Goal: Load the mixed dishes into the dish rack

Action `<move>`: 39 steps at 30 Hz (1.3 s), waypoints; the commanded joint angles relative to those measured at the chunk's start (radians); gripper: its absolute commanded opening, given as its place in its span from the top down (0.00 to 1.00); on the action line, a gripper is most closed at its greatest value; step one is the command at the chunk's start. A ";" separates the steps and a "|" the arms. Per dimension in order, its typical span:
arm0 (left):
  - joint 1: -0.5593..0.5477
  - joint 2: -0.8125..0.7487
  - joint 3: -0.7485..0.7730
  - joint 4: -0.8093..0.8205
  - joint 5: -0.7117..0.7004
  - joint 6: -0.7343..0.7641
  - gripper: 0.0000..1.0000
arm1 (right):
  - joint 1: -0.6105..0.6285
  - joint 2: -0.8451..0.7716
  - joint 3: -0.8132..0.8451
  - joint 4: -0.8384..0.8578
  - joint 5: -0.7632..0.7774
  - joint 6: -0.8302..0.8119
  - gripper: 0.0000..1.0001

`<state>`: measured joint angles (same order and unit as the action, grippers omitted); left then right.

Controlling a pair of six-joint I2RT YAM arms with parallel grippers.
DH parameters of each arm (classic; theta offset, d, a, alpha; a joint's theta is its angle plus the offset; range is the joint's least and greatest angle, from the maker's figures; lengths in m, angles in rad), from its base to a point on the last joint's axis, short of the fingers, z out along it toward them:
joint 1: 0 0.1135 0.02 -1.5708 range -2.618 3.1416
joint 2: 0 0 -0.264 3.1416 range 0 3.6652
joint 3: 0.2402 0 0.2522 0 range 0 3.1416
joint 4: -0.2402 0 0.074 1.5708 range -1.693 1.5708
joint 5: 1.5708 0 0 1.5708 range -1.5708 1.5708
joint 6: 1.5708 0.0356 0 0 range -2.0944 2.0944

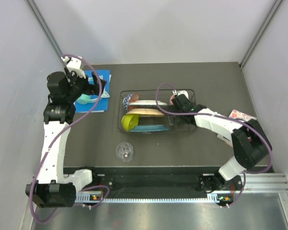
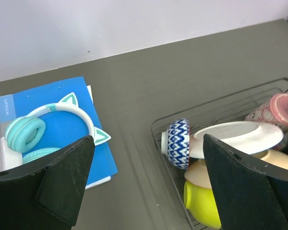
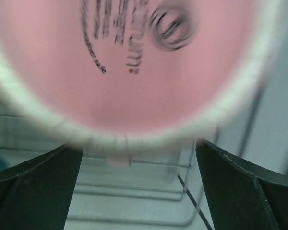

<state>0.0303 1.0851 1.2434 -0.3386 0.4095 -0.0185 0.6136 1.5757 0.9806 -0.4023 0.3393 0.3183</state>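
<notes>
The black wire dish rack (image 1: 192,93) holds a blue-and-white patterned bowl with a red edge (image 2: 177,143), a white plate (image 2: 240,136), a cream plate (image 1: 146,111), a lime-green bowl (image 2: 201,203), a teal plate (image 1: 156,128) and a pink mug (image 2: 278,109). My right gripper (image 1: 176,99) is at the rack's right end, open. In the right wrist view the pink mug (image 3: 129,62) fills the top, blurred, just above the spread fingertips (image 3: 69,155). A small clear glass (image 1: 125,152) stands on the table in front of the rack. My left gripper (image 2: 149,191) hangs open and empty above the headphones.
Teal cat-ear headphones (image 2: 43,129) lie on a blue folder (image 2: 72,110) at the back left, under my left wrist. A printed card (image 1: 241,115) lies near the table's right edge. Grey walls close in both sides.
</notes>
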 commanded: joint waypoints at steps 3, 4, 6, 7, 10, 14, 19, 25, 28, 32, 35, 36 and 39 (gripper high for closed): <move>0.008 -0.039 -0.039 -0.083 0.063 0.168 0.01 | 0.009 -0.203 0.118 -0.116 0.018 0.011 0.00; 0.007 -0.048 -0.053 -0.111 0.072 0.196 0.01 | 0.011 -0.233 0.130 -0.130 0.027 0.011 0.00; 0.008 -0.079 -0.088 -0.187 0.095 0.302 0.01 | 0.011 -0.261 0.162 -0.164 0.040 0.022 0.00; 0.008 -0.088 -0.099 -0.268 0.100 0.331 0.01 | 0.012 -0.294 0.170 -0.193 0.067 0.039 0.00; 0.010 -0.120 -0.119 -0.477 0.115 0.462 0.02 | 0.028 -0.389 0.162 -0.193 0.116 0.082 0.00; 0.010 -0.212 -0.204 -0.566 0.133 0.552 0.04 | 0.041 -0.537 0.080 -0.112 0.156 0.117 0.00; 0.010 -0.294 -0.304 -0.606 0.204 0.603 0.03 | 0.046 -0.703 -0.026 0.006 0.182 0.131 0.00; 0.007 -0.294 -0.349 -0.623 0.248 0.707 0.03 | 0.071 -0.752 -0.060 0.019 0.216 0.134 0.00; 0.003 -0.291 -0.413 -0.634 0.261 0.851 0.02 | 0.075 -0.750 -0.054 0.017 0.230 0.134 0.00; -0.013 -0.245 -0.458 -0.669 0.278 1.000 0.03 | 0.077 -0.741 -0.056 0.017 0.242 0.140 0.00; -0.061 -0.217 -0.478 -0.662 0.275 1.008 0.02 | 0.077 -0.744 -0.059 0.019 0.244 0.149 0.00; -0.088 -0.211 -0.484 -0.652 0.264 0.999 0.02 | 0.078 -0.744 -0.060 0.023 0.242 0.146 0.00; -0.139 -0.186 -0.493 -0.637 0.259 0.990 0.03 | 0.078 -0.738 -0.066 0.020 0.242 0.146 0.00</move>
<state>-0.0456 0.8845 0.7631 -0.9882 0.6384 0.9218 0.6743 0.8387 0.9165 -0.4225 0.5598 0.4511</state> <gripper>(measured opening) 0.975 0.996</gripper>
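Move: The drinking glass stands about 20 cm back and 10 cm to the right of the empty left hand, some 32 cm below it. The lime bowl is roughly 12 cm beyond the glass and 2 cm right of it; the blue plate is 10 cm beyond and 10 cm right of it. At the open right hand, low in the rack, the pink mug's middle lies about 4 cm ahead and 2 cm left, at nearly the same height. The pink mug, already released, is left behind as the right hand rises about 21 cm with fingers wide, easing back and right over the latter part and tipping its fingers up some 30 degrees, then stays. Towards the glass comes the left hand, open, sinking about 24 cm and drawing back 17, turning clockwise roughly 40 degrees while tipping down and rolling its left side up. ##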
